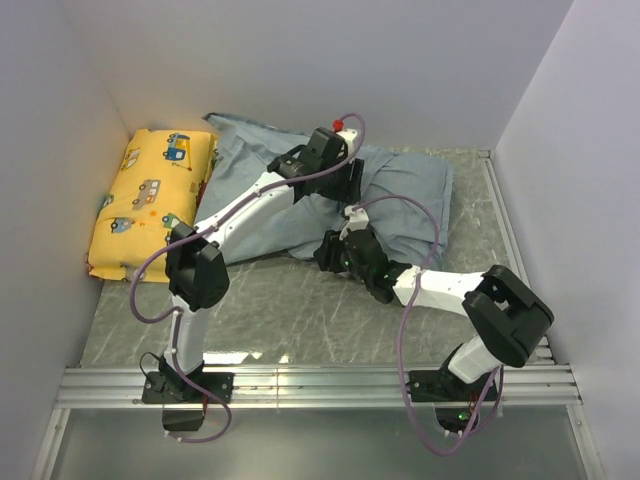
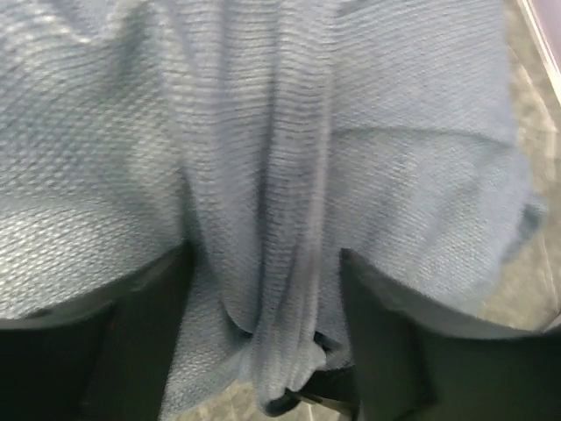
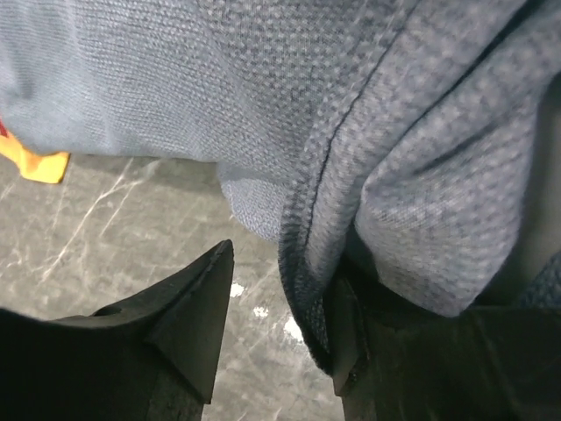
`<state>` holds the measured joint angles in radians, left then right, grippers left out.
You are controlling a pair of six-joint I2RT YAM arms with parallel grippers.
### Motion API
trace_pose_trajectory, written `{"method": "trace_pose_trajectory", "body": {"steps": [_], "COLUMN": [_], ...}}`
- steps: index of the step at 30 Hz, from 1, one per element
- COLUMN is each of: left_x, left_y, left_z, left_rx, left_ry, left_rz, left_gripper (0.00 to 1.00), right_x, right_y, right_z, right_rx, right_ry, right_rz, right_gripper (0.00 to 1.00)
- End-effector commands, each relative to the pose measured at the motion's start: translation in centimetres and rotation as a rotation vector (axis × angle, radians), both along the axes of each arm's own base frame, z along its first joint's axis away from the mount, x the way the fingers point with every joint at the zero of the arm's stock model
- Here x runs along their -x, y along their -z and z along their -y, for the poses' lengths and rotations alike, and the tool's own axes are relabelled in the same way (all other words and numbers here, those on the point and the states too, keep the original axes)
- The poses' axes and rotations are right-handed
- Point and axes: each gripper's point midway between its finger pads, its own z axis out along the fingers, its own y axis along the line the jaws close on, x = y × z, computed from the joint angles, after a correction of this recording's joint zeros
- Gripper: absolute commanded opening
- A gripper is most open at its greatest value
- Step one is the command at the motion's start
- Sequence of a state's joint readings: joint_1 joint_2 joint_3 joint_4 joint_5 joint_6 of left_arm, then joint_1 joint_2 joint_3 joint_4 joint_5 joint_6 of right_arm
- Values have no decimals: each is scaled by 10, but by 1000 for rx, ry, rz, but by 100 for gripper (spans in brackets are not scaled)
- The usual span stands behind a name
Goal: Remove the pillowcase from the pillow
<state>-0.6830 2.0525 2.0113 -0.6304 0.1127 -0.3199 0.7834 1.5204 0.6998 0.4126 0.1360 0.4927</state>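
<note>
The grey-blue pillowcase (image 1: 405, 190) lies crumpled across the back of the table. The pillow is in plain view. My left gripper (image 1: 352, 185) reaches down onto the middle of the cloth. In the left wrist view its jaws stand wide apart (image 2: 265, 256), and a loose fold of the pillowcase (image 2: 280, 175) hangs between them, unpinched. My right gripper (image 1: 331, 250) sits at the cloth's near edge. It is open (image 3: 280, 285): the hem of the pillowcase (image 3: 307, 263) rests against the right finger (image 3: 346, 351), and bare table shows beside the left finger (image 3: 188, 316).
The yellow pillow (image 1: 150, 200) printed with cartoon vehicles lies against the left wall, and its corner (image 3: 35, 164) shows in the right wrist view. Grey marbled tabletop (image 1: 300, 310) spreads in front of the cloth. A metal rail (image 1: 320, 380) runs along the near edge. Walls close in on three sides.
</note>
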Motion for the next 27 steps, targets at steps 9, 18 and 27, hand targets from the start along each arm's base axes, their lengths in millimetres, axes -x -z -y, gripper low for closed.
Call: {"method": "trace_pose_trajectory", "body": {"steps": [9,18,27], "left_x": [-26,-24,-21], "left_y": [-20,-18,-23], "left_z": [-60,-72,-73], "left_rx": [-100,-47,-8], "left_ry": [-257,-276,-292], "left_rz": [120,107,102], "left_gripper": [20,2,0], "right_x": [-1,1,-46], "right_y": [-50,-108,-114], "right_z": [31,72,82], "right_rx": [-20,-42,126], "right_ry": [138,255,299], "right_rz": [102,117,30], "right_gripper": [65,74,74]}}
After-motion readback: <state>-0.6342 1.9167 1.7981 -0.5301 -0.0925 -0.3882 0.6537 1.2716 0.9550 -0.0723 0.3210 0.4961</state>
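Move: A raised fold of the pillowcase runs just under my open left fingertips, about 3 cm below and 2 cm left of my left hand, 1 cm ahead. From my right hand, that grip spot is about 11 cm ahead, 4 cm right and 8 cm higher. The case's right-hand spread centres some 14 cm ahead, 22 cm right and 9 cm below the right hand. The yellow pillow lies roughly 46 cm left of my left hand, 3 cm farther out and 15 cm lower. I shut my left fingers on the raised fold and keep it pinched while that hand goes about 6 cm left and slightly forward, turning some 15 degrees counter-clockwise. My right fingers, already half open around the hem, widen and come free; that hand rises about 11 cm and backs 8 cm right, then swings forward over the case, turning clockwise. ##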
